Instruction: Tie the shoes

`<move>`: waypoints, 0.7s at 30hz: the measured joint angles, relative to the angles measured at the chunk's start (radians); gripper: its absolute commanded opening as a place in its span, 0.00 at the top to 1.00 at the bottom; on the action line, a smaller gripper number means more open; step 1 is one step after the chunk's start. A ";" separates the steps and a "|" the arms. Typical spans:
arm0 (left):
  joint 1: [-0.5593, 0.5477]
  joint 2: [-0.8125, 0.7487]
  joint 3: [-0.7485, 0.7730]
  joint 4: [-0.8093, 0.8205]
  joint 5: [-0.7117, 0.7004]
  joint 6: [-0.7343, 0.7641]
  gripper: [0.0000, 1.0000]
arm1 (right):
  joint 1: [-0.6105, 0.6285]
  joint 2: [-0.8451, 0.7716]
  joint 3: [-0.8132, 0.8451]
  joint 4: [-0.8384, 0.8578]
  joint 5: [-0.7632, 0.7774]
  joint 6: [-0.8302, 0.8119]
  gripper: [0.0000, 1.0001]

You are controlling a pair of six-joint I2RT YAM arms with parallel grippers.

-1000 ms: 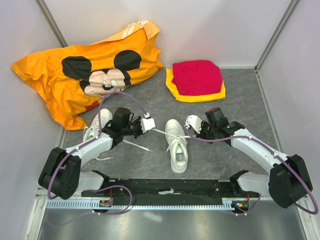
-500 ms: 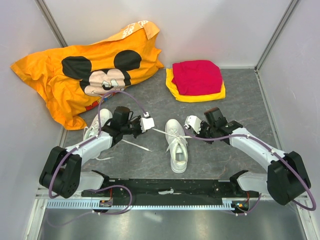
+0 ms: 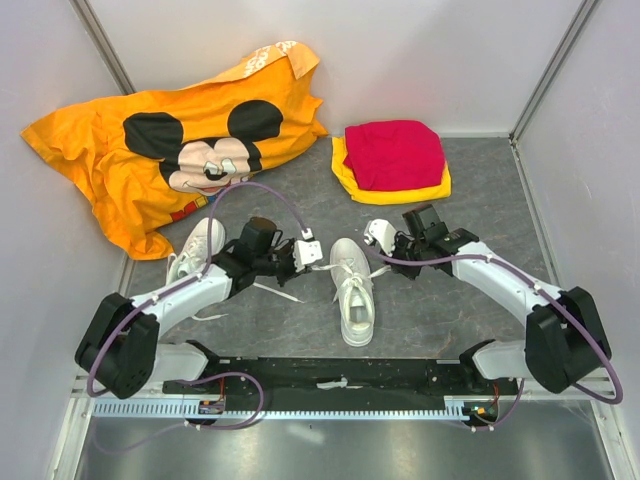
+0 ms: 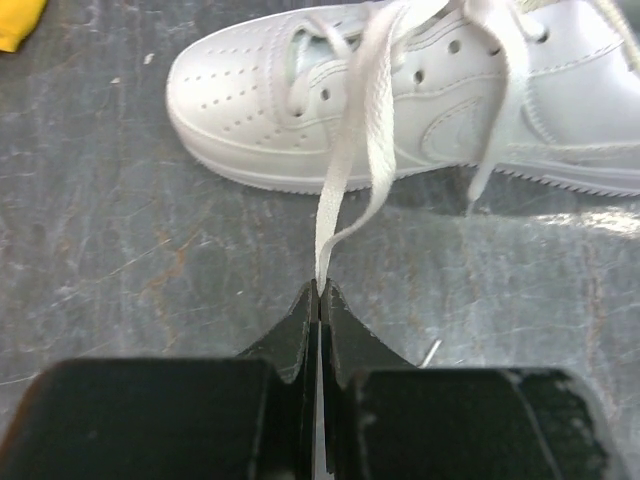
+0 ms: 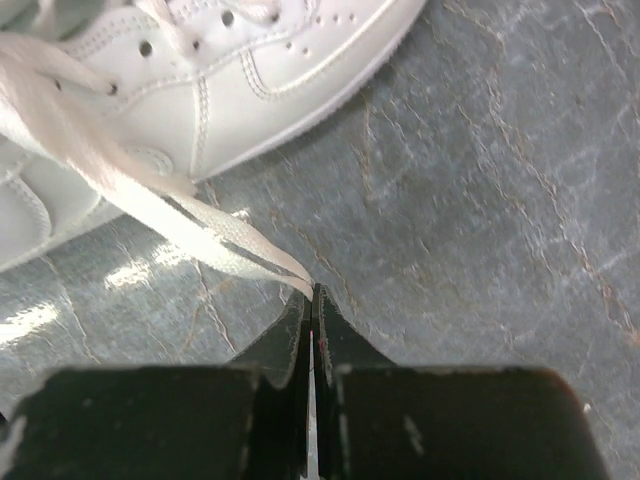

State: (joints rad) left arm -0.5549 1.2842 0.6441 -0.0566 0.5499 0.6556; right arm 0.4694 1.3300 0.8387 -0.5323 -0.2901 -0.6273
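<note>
One white shoe (image 3: 353, 292) lies mid-table with its toe pointing away from the arm bases; the other shoe (image 3: 197, 247) lies at the left beside the left arm. My left gripper (image 3: 322, 262) sits just left of the middle shoe, shut on a doubled loop of its lace (image 4: 350, 170). In the left wrist view this shoe (image 4: 420, 100) lies sideways ahead of the left gripper (image 4: 320, 292). My right gripper (image 3: 370, 248) is at that shoe's right side, shut on another loop of lace (image 5: 200, 225). That lace runs from the shoe (image 5: 200, 80) to the right gripper (image 5: 313, 292).
An orange cartoon-mouse shirt (image 3: 170, 140) is heaped at the back left, close to the left shoe. A folded red cloth (image 3: 393, 152) lies on a yellow one (image 3: 400, 190) at the back centre. Grey walls close in the table on three sides.
Both grippers have closed in on the middle shoe with their laces. The left moved right; the right moved left and slightly away. The lace spans are shorter now.
</note>
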 measured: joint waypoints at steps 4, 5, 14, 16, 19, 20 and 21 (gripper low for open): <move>-0.045 0.062 0.019 0.003 -0.036 -0.080 0.98 | 0.013 0.047 0.011 0.001 -0.048 -0.001 1.00; -0.053 0.097 0.038 -0.001 -0.052 -0.100 0.98 | 0.019 0.065 0.014 0.001 -0.060 -0.001 1.00; -0.070 0.296 0.223 -0.031 -0.122 -0.196 0.98 | 0.077 0.128 0.014 0.008 -0.143 0.012 1.00; -0.077 0.326 0.261 -0.032 -0.123 -0.212 0.99 | 0.079 0.128 0.014 0.018 -0.151 0.021 1.00; -0.084 0.365 0.303 -0.034 -0.122 -0.241 0.98 | 0.079 0.128 0.012 0.031 -0.162 0.031 1.00; -0.085 0.374 0.311 -0.039 -0.122 -0.249 0.98 | 0.080 0.128 0.011 0.035 -0.166 0.034 1.00; -0.086 0.381 0.315 -0.040 -0.122 -0.256 0.98 | 0.082 0.128 0.008 0.042 -0.168 0.038 1.00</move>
State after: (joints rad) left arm -0.6411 1.6657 0.9588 -0.0967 0.4274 0.3996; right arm 0.5510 1.4582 0.8463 -0.4908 -0.4580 -0.5892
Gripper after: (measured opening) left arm 0.023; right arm 0.007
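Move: The left hand, holding its lace, has the shoe's toe about 4 cm ahead, 8 cm right and 4 cm below. The knot is some 3 cm back and 9 cm right of it, a loose lace 6 cm back, 8 cm left, on the floor. For the right hand, also holding lace, the knot lies 5 cm back, 8 cm left, about level; the toe 4 cm ahead, 10 cm left. Both hands keep their laces and sink in: left about 5 cm right, then forward; right 5 cm left, back. ##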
